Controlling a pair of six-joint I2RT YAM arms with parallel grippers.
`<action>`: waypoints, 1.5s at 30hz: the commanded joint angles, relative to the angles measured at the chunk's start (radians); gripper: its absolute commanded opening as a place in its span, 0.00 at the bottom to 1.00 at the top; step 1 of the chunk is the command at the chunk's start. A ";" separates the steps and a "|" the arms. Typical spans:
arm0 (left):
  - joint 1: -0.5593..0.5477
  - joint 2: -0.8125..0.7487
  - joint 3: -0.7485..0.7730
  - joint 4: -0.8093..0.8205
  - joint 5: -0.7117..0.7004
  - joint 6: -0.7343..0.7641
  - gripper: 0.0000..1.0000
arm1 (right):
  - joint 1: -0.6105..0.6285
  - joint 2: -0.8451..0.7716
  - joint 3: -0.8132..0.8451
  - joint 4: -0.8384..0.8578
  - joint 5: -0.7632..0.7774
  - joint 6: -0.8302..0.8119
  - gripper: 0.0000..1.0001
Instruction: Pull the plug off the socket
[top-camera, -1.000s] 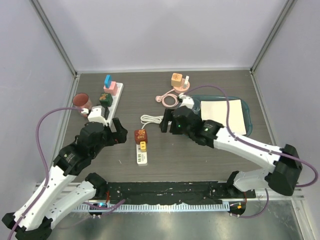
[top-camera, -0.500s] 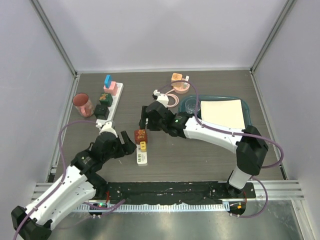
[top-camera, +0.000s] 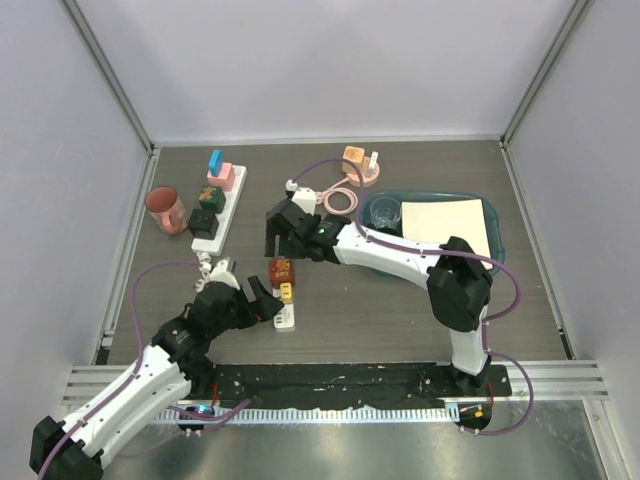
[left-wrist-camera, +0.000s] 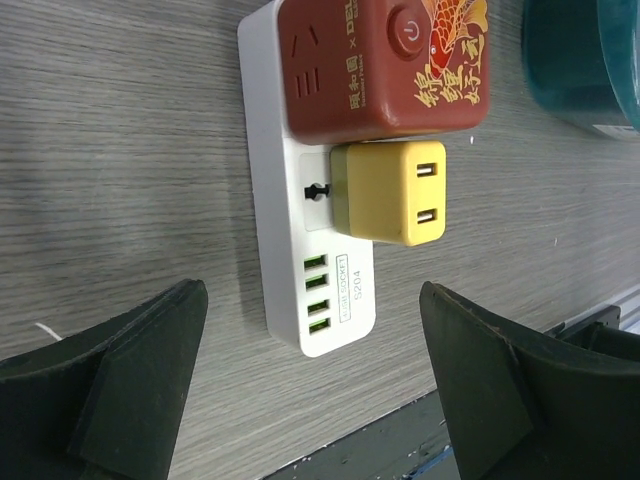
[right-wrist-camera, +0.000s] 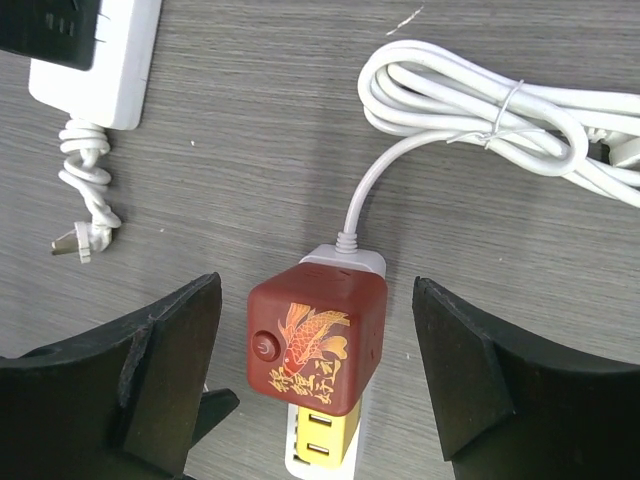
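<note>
A white socket strip (top-camera: 285, 317) lies mid-table with a red cube plug (top-camera: 281, 271) bearing a gold fish and a yellow plug (top-camera: 286, 292) stuck in it. My right gripper (top-camera: 282, 250) hovers open above the strip's cabled end. In the right wrist view its fingers straddle the red cube plug (right-wrist-camera: 318, 340), apart from it, with the yellow plug (right-wrist-camera: 325, 432) below. My left gripper (top-camera: 268, 303) is open at the strip's near end. The left wrist view shows the socket strip (left-wrist-camera: 300, 260), the yellow plug (left-wrist-camera: 395, 190) and the red cube plug (left-wrist-camera: 385, 65) between its spread fingers, untouched.
The strip's coiled white cable (right-wrist-camera: 480, 110) lies behind it. A second strip (top-camera: 220, 200) with coloured plugs and a red cup (top-camera: 165, 208) stand at the left. A teal tray (top-camera: 497, 238), a glass (top-camera: 383, 212) and a pink cable (top-camera: 340, 200) sit at the right. A black rail (top-camera: 330, 385) borders the near edge.
My right gripper has swung left from beside the tray to above the red cube plug. My left gripper has come down and right to the strip's near end.
</note>
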 joint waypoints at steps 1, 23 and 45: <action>-0.002 0.008 -0.036 0.126 0.028 -0.006 0.93 | 0.015 0.016 0.071 -0.040 0.031 -0.013 0.83; -0.002 0.016 -0.140 0.192 0.040 -0.092 0.62 | 0.046 0.134 0.188 -0.139 0.051 -0.065 0.84; -0.002 0.212 -0.108 0.099 -0.083 -0.205 0.59 | 0.092 0.211 0.255 -0.253 0.122 -0.008 0.79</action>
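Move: The bare end of the white socket lies about 3 cm to my left hand's right, 2 cm back and some 5 cm below. From that hand the brown plug is 5 cm ahead and 3 cm right, the yellow plug 1 cm ahead and 4 cm right. From my right hand the brown plug sits about 5 cm back, level sideways, 7 cm lower; the yellow plug is 9 cm back and 1 cm right, the coiled white cord 6 cm right and 1 cm ahead. I bring both hands down over the socket. My right hand, fingers still wide, sinks about 4 cm and draws back 2 cm, drifting slightly left, to the brown plug, its left side rolling down some 15 degrees. My left hand drops nearly 4 cm beside the bare end, easing back a little then forward, narrowing its fingers by about a third and tipping down slightly as it turns counter-clockwise. ##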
